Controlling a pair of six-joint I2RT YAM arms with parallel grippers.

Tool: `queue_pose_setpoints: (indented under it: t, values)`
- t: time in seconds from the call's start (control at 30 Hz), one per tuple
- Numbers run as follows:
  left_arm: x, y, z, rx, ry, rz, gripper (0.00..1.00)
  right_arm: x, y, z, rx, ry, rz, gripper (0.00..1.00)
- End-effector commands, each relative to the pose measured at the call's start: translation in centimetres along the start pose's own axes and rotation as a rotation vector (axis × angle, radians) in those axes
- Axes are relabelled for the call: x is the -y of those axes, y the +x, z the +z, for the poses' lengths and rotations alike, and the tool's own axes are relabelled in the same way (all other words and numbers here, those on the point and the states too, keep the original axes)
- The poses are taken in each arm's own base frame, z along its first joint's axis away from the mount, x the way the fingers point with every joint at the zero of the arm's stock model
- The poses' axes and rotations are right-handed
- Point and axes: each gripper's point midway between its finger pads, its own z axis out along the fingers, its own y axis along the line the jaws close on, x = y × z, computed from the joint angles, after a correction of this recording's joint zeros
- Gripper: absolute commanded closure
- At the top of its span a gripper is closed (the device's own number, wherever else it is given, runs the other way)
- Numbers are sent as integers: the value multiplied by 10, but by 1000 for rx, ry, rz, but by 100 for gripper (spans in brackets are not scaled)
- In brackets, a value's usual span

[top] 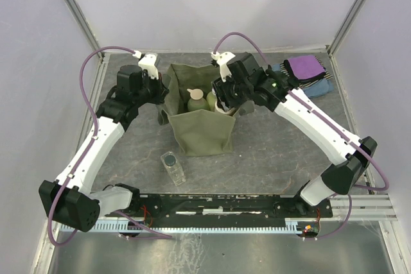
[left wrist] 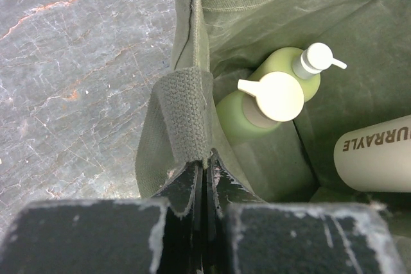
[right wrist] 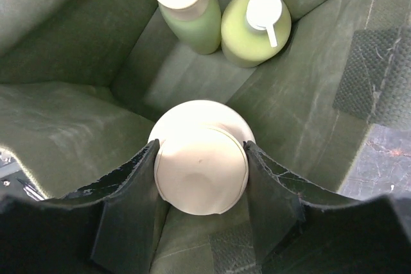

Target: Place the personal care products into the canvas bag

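Observation:
The olive canvas bag (top: 204, 134) stands open at mid-table. My left gripper (left wrist: 207, 162) is shut on its woven handle (left wrist: 186, 110) at the bag's left rim. Inside the bag stand a green bottle with a peach cap (right wrist: 189, 17) and a yellow-green pump bottle (right wrist: 253, 27), side by side. My right gripper (right wrist: 200, 149) is inside the bag's mouth, shut on the cream bottle (right wrist: 200, 171), which also shows in the left wrist view as the cream bottle (left wrist: 376, 158). A clear square bottle with a dark cap (top: 172, 166) lies on the table in front of the bag.
Folded purple, striped and blue cloths (top: 305, 72) lie at the back right corner. The arms' mounting rail (top: 218, 206) runs along the near edge. White walls close in the table on three sides.

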Motion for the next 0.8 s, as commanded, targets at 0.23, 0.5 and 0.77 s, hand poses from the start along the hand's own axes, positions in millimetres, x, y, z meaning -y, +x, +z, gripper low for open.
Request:
queue_pose_setpoints:
  t: [0.23, 0.5, 0.77]
  values:
    - [1, 4, -3, -7, 14, 38, 97, -6, -11, 6, 92, -33, 49, 100]
    - [1, 4, -2, -8, 15, 38, 97, -6, 17, 41, -13, -30, 44, 99]
    - [1, 5, -2, -12, 12, 37, 97, -6, 43, 74, -108, -25, 40, 99]
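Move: The right hand holds the white bottle by its cap; the clear patch of bag floor it is bound for lies some 20 cm below, about 3 cm ahead and 4 cm left. The yellow bottle stands about 7 cm ahead, 4 cm left and 13 cm below, the green bottle 6 cm ahead, 10 cm left and equally low. From the left hand, gripping the bag's rim, that patch is about 15 cm right, 1 cm back and 18 cm down. Keeping its grip, the right hand lowers the white bottle about 9 cm into the bag, tipping roughly 10 degrees downward. ##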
